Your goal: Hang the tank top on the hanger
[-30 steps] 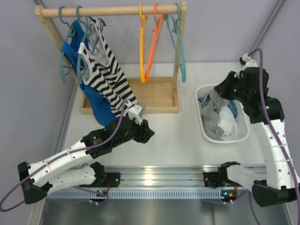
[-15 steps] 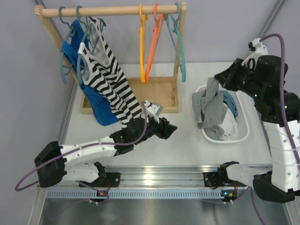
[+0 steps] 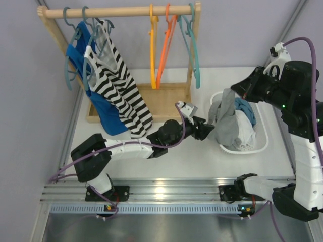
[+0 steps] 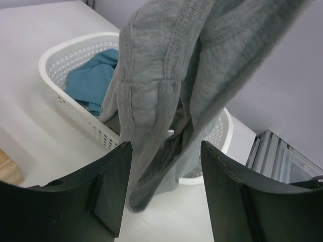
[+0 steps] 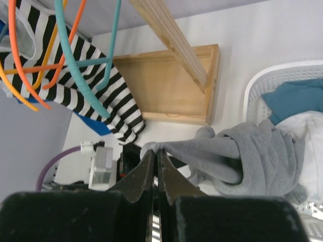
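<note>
The grey tank top (image 3: 225,121) hangs from my right gripper (image 3: 233,91), which is shut on its upper edge above the white basket (image 3: 263,147). In the right wrist view the fingertips pinch a fold of the grey tank top (image 5: 237,151). My left gripper (image 3: 207,127) reaches across the table to the hanging cloth and is open; in the left wrist view the tank top (image 4: 166,96) dangles just beyond and between its fingers (image 4: 108,186), untouched. The yellow-orange hanger (image 3: 153,48) hangs on the wooden rail.
The wooden rack (image 3: 118,11) also carries a red-orange hanger (image 3: 165,45), teal hangers (image 3: 193,50), a striped top (image 3: 118,85) and a blue top (image 3: 103,113). Its tray base (image 3: 171,103) stands behind the left arm. The basket holds teal cloth (image 3: 247,108) and white cloth (image 3: 246,132).
My right gripper has lifted the tank top up out of the basket. My left arm has swung right across the table to the hanging cloth and its jaws have widened.
</note>
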{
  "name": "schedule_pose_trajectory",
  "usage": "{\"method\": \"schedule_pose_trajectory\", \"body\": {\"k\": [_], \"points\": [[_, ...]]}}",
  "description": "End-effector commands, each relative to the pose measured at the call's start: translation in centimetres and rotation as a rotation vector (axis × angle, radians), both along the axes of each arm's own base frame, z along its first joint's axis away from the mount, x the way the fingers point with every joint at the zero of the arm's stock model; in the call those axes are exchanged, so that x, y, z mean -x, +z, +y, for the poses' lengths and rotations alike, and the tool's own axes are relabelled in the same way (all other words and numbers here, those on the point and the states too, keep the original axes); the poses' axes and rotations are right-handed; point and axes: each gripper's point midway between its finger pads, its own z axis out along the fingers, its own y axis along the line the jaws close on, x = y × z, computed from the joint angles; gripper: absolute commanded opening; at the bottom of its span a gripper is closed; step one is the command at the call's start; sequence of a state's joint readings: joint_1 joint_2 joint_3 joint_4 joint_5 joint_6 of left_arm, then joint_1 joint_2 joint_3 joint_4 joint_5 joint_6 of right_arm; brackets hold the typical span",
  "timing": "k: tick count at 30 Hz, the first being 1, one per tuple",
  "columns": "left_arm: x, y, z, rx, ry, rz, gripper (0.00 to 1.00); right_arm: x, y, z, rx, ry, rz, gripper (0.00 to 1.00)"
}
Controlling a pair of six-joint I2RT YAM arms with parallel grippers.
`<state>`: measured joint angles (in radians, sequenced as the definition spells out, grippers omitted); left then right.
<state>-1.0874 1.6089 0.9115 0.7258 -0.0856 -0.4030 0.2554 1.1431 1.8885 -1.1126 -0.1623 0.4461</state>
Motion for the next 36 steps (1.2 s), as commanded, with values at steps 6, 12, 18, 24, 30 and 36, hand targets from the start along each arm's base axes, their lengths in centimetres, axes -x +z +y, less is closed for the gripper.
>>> {"method": "schedule_pose_trajectory", "body": {"k": [6,12,18,24,30,36], "points": [[-2.4,3.5,-1.6,0.041,0.064,-0.121,0.61,2.2,2.1,0.6,-0.029,0.062,-0.054,0.0],[-3.7,3.5,-1.9,0.0,0.115,-0.147,0.6,2.7,2.3,0.7,-0.034,0.071,-0.06,0.0],[-3.7,2.9,-2.0,-0.023,0.107,-0.157,0.59,2.7,2.2,0.7,-0.033,0.077,-0.06,0.0],[-3.8,2.9,-2.3,-0.04,0.101,-0.168,0.27,2.8,2.5,0.9,-0.038,0.084,-0.066,0.0],[-2.9,4.6,0.0,-0.048,0.119,-0.164,0.0,2.6,2.5,0.8,-0.034,0.081,-0.073,0.0],[-0.2,10.8,5.0,-0.018,0.124,-0.241,0.0,2.1,3.5,1.1,-0.039,0.092,-0.108,0.0]]}}
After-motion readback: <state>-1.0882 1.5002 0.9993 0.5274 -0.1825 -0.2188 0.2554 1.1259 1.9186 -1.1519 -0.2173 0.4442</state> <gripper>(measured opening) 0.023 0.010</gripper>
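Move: Just ahead of the left hand's open fingers hangs the loose left edge of the grey tank top, about 4 cm forward, 3 cm right and 1 cm up. The laundry basket's middle is some 19 cm ahead, 18 cm right and 19 cm below; the right end of the rack's wooden base is roughly 28 cm ahead, 5 cm left and 20 cm below. From the right hand that edge lies about 2 cm ahead, 6 cm left and 20 cm down. Easing forward about 3 cm and 2 cm right, the left hand takes the hanging edge between its open fingers, shuts them to pinch the cloth, then draws it left some 4 cm, upward nearly as far and slightly back. The right hand keeps its pinch on the tank top, settling back about 2 cm before holding still. ##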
